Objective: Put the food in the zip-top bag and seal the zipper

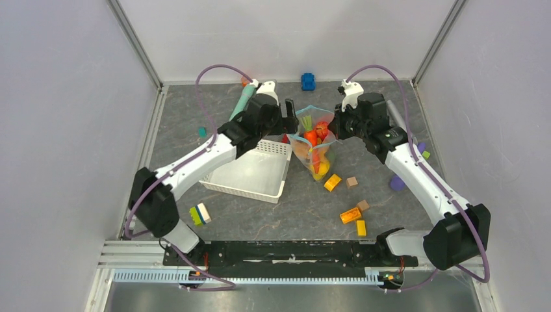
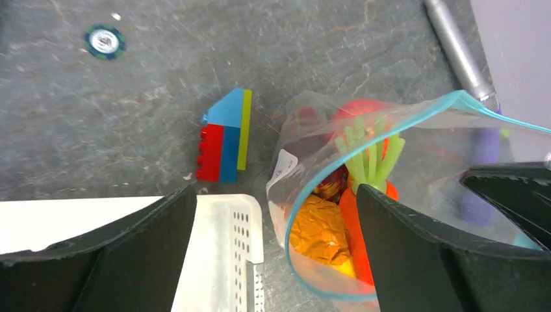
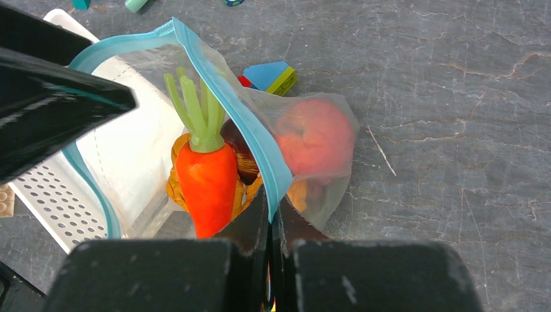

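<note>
The clear zip-top bag (image 1: 314, 148) stands mouth up between my two grippers, its mouth wide open. Its light-blue zipper (image 3: 221, 84) runs around the rim. Inside are an orange carrot (image 3: 205, 182) with green leaves, a red fruit (image 3: 315, 136), a dark maroon piece (image 3: 237, 153) and a yellow-orange piece (image 2: 318, 227). My right gripper (image 3: 273, 205) is shut on the zipper rim at the bag's right side (image 1: 333, 128). My left gripper (image 2: 274, 195) is open wide at the bag's left side (image 1: 290, 123); its right finger (image 2: 442, 253) lies over the bag mouth, holding nothing.
A white mesh basket (image 1: 247, 172) lies just left of the bag. A red, blue and green building block (image 2: 224, 136) lies behind it, and a silver marker (image 2: 458, 49) lies to the right of the bag. Yellow and wooden blocks (image 1: 333, 182) are scattered in front. A teal marker-shaped toy (image 1: 242, 104) lies at back left.
</note>
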Controlling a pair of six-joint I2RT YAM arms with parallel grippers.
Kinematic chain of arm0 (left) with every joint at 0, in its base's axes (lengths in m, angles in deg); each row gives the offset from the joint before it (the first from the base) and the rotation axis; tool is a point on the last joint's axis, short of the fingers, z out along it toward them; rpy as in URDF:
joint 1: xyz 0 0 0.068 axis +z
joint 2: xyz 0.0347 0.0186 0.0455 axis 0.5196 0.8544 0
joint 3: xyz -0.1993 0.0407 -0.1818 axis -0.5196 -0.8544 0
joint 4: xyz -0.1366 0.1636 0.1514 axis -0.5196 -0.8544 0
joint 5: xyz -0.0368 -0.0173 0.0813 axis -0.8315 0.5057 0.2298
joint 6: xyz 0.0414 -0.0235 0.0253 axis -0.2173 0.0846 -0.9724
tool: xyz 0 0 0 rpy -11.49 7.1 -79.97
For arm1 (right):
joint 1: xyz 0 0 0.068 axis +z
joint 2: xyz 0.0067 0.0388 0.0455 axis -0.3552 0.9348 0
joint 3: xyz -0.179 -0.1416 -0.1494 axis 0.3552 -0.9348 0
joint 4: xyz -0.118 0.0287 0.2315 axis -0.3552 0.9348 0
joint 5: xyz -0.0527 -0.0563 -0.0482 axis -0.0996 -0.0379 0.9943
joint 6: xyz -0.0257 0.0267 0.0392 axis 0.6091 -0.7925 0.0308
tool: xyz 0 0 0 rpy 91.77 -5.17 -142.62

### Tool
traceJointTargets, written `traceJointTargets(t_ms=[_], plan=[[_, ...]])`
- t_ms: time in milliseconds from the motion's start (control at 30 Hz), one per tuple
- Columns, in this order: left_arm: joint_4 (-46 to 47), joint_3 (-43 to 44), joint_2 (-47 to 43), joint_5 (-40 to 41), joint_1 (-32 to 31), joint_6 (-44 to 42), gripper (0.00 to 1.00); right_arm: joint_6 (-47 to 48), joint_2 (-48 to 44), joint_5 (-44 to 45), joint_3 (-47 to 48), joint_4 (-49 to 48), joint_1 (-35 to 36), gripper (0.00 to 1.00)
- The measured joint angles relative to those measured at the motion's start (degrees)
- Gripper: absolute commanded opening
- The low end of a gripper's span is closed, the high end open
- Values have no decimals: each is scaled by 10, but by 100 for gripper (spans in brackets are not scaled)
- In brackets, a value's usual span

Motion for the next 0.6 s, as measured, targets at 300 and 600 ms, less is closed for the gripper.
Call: traceJointTargets(t_ms=[300,600], plan=[[3,32,62,-116,8,19,2,0,0,0,0,0,0,3],[31,119,102,-292,8,-96,2,31,-8,-86,0,-9,0,78]])
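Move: The left edge of the bag's open mouth, its blue zipper strip, is what I go for: about 3 cm right of my left hand and 3 cm below it, level with it fore and aft. The carrot in the bag is some 8 cm right, 6 cm back and 7 cm lower; the empty basket's middle is about 14 cm left and 17 cm back, well below. My right hand already pinches the opposite edge; from it the left edge lies about 11 cm left and 3 cm ahead. I dip my left hand about 3 cm down and right and shut its wide-open fingers on the left zipper edge. Keeping that pinch, I carry the edge right and up, about 6 cm across towards my right hand, turning some 30 degrees clockwise. My right hand holds its edge still, then parts its fingers about halfway, letting go as it eases 2 cm left, slightly back and up. ##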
